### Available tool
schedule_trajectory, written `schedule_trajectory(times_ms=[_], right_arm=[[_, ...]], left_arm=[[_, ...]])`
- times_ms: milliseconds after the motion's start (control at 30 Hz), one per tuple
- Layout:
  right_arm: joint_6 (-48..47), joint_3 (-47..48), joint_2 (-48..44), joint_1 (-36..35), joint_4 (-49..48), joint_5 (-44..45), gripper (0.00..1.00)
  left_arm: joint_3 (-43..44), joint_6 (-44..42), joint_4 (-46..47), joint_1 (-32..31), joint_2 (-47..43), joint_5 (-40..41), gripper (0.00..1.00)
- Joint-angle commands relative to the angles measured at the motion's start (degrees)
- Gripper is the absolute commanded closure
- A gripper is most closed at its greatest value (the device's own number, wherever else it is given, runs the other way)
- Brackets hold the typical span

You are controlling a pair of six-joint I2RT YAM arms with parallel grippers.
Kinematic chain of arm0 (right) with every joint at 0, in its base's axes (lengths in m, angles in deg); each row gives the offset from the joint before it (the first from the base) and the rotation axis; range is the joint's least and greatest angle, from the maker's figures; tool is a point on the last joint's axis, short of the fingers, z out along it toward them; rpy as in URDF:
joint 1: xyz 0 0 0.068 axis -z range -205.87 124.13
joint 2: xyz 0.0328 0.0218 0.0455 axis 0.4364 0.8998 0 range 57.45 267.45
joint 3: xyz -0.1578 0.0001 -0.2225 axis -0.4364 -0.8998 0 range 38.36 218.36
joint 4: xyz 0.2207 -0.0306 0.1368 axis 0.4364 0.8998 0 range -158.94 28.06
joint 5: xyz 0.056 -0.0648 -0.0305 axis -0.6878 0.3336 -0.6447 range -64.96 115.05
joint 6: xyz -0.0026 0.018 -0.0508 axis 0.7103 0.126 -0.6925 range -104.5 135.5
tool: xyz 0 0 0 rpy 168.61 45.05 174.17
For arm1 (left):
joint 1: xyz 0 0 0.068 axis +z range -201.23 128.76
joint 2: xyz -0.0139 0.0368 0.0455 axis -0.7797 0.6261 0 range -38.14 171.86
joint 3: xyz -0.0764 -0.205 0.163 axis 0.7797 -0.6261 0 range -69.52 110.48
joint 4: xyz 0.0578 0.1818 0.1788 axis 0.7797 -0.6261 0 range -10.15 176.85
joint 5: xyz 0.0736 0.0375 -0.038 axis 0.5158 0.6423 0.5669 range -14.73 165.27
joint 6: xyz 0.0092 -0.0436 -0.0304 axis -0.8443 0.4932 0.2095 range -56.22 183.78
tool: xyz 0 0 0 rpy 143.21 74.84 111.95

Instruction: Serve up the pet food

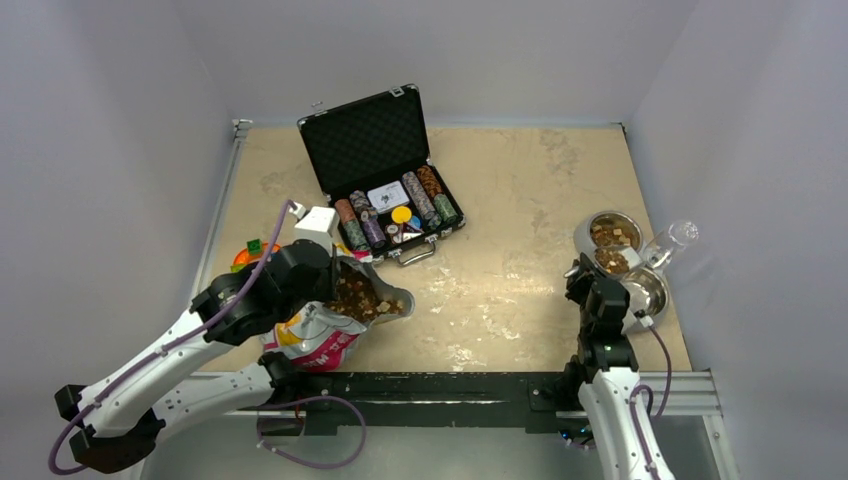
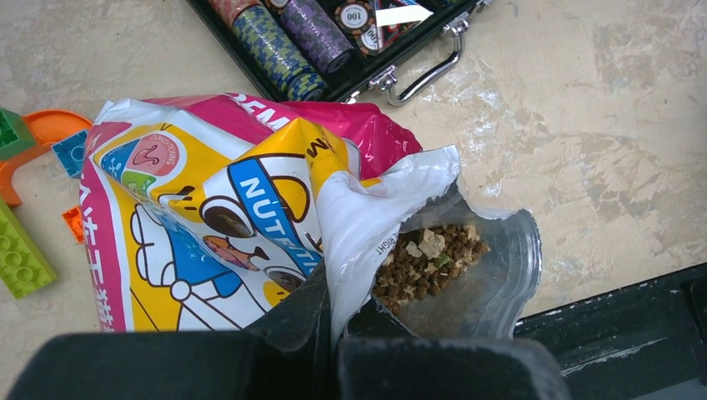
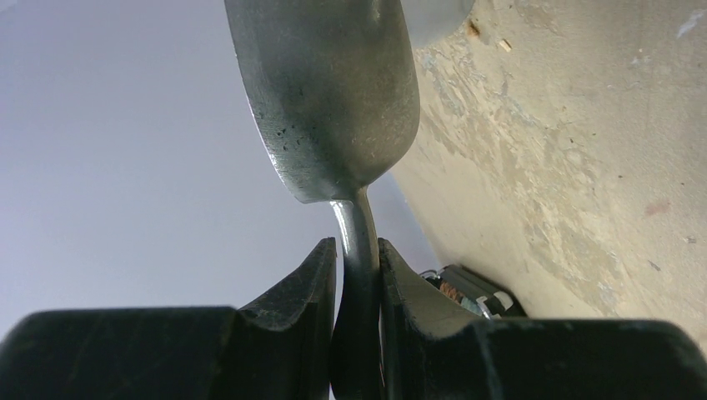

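Note:
The printed pet food bag (image 2: pixel 208 208) lies on its side at the table's near left, mouth open to the right. Brown pet food (image 2: pixel 429 258) shows inside the mouth (image 1: pixel 365 297). My left gripper (image 2: pixel 333 308) is shut on the white upper edge of the bag's opening (image 1: pixel 335 290). My right gripper (image 3: pixel 357 258) is shut on the thin handle of a metal spoon (image 3: pixel 325 100), seen from beneath. In the top view the spoon (image 1: pixel 612 261) carries kibble and hovers by a steel bowl (image 1: pixel 583 236) that holds kibble, with my right gripper (image 1: pixel 590 278) just below.
An open black case (image 1: pixel 365 130) of striped poker chips (image 2: pixel 275 50) sits at the back centre. A second steel bowl (image 1: pixel 655 292) and a clear bottle (image 1: pixel 678 238) stand at the right edge. Toy bricks (image 2: pixel 21 258) lie left of the bag. A black rail (image 1: pixel 450 385) runs along the near edge.

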Motion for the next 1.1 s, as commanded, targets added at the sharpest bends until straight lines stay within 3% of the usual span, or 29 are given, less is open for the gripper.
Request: schedule_trajectory(times_ms=[0,533,867,1067], right_arm=[[3.3,0.4,-3.1,0.0,3.7,1.8,1.0],[5.0,1.0,-20.4,0.0,25.3,-1.9,1.0],[7.7,9.5,-15.7,0.0,40.2,-2.3,1.0],[8.9,11.5,-20.2,0.0,47.6,-0.5,1.0]], left_arm=[[1.4,-1.8,-2.3,0.4,0.8,1.2,1.0],[1.4,-2.6,-0.1,0.5,2.1,1.0,1.0],[1.7,-2.9,0.2,0.5,2.4,0.6,1.0],[1.5,-2.9,-0.2,0.5,2.2,0.5,1.0]])
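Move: Near the right edge of the table, the empty near bowl lies about 13 cm to the right of the right hand, some 3 cm back and 8 cm lower. The far bowl, already with food in it, is about 10 cm ahead and 7 cm to the right; the clear bottle is some 7 cm ahead and 20 cm to the right. From the left hand, the near bowl is roughly 66 cm to the right, about 2 cm ahead and 18 cm below. Drawing back about 6 cm, the right hand keeps its grip on the handle of the food-laden scoop, which sticks out to its right, and carries the scoop head from beside the far bowl towards the near bowl. It bobs up under 2 cm midway and comes down again, then the wrist tips nearly 10 degrees forward-down. ##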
